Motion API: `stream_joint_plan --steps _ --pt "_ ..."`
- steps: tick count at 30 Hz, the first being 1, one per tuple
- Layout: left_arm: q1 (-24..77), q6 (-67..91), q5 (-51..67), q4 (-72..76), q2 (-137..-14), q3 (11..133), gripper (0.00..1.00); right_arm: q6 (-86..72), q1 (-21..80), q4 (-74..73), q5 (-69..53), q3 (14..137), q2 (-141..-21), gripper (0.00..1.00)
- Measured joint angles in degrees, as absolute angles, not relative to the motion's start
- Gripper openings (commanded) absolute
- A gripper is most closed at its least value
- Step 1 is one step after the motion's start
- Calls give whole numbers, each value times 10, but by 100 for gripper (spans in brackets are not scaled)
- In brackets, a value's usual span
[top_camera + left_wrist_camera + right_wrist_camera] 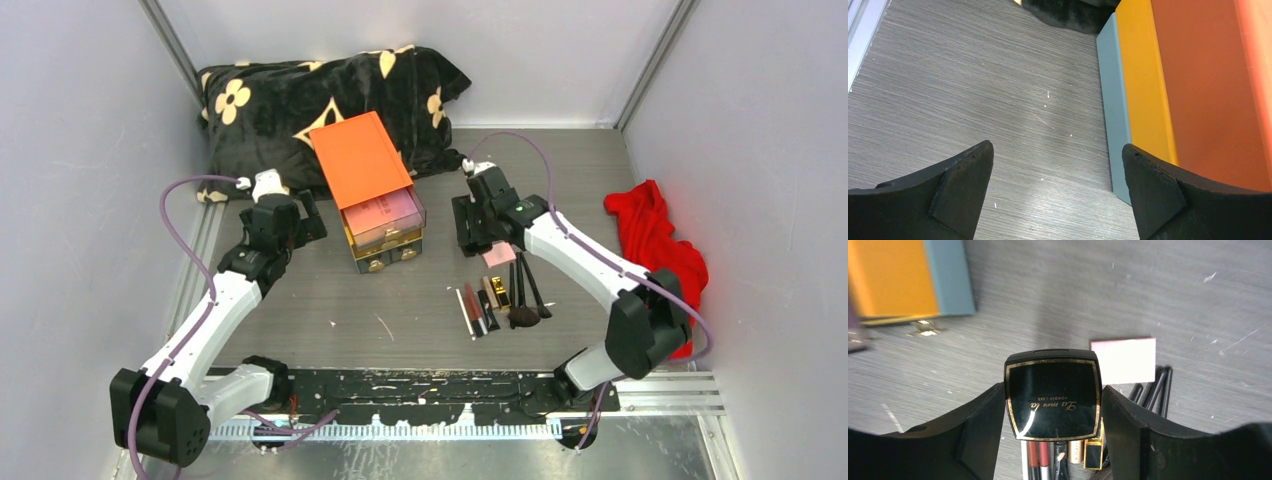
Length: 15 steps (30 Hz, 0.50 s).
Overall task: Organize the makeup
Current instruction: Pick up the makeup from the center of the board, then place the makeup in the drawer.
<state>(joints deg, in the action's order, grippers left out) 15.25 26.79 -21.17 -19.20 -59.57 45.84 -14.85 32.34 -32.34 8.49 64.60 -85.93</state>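
My right gripper [1052,390] is shut on a square black powder compact [1053,410] with a gold border, one finger against each side. Under it on the table lies the rest of the makeup: a flat pink palette [1124,360], slim black brushes [1153,387], thin red and black tubes [1048,457] and a gold-and-black tube [1093,456]. In the top view this gripper [478,238] hangs just behind the palette [498,256] and the row of tubes and brushes [497,300]. My left gripper [1058,150] is open over bare table, just left of the box.
The orange-topped box [360,160] stands at centre back, its top clear drawer [385,215] pulled out with something pink inside. A black flowered cushion [300,100] lies behind it. A red cloth [650,235] sits by the right wall. The box's side [1198,85] is close to my left gripper.
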Motion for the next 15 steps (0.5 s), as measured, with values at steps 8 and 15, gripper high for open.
stream_joint_plan --steps 8,15 --pt "152 268 -209 -192 -596 458 100 -130 323 -415 78 825 -851 4" --pt "152 268 -203 -192 -596 458 100 -123 325 -455 44 1009 -910 4"
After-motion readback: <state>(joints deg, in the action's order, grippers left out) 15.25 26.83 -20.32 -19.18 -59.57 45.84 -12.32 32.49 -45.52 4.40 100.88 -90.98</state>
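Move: The open clear drawer of the makeup box lies about 14 cm to the left of the right hand, which holds the black powder compact, and some 5 cm ahead, roughly level in height. The box itself is about 19 cm left and 11 cm ahead. Some 10 cm below, the pink palette lies 5 cm right and 2 cm ahead, the pencils 8 cm back and 1 cm right. From the left hand that drawer is 16 cm right, 4 cm ahead and 5 cm lower. Upward above all, the right arm swiftly lifts the already gripped compact another 18 cm or so clear of the table, reaching about 5 cm forward and drifting as much left, towards the makeup box's side. The hand tips up by some 15 degrees with a slight roll; its two fingers keep their hold on the compact's sides. ##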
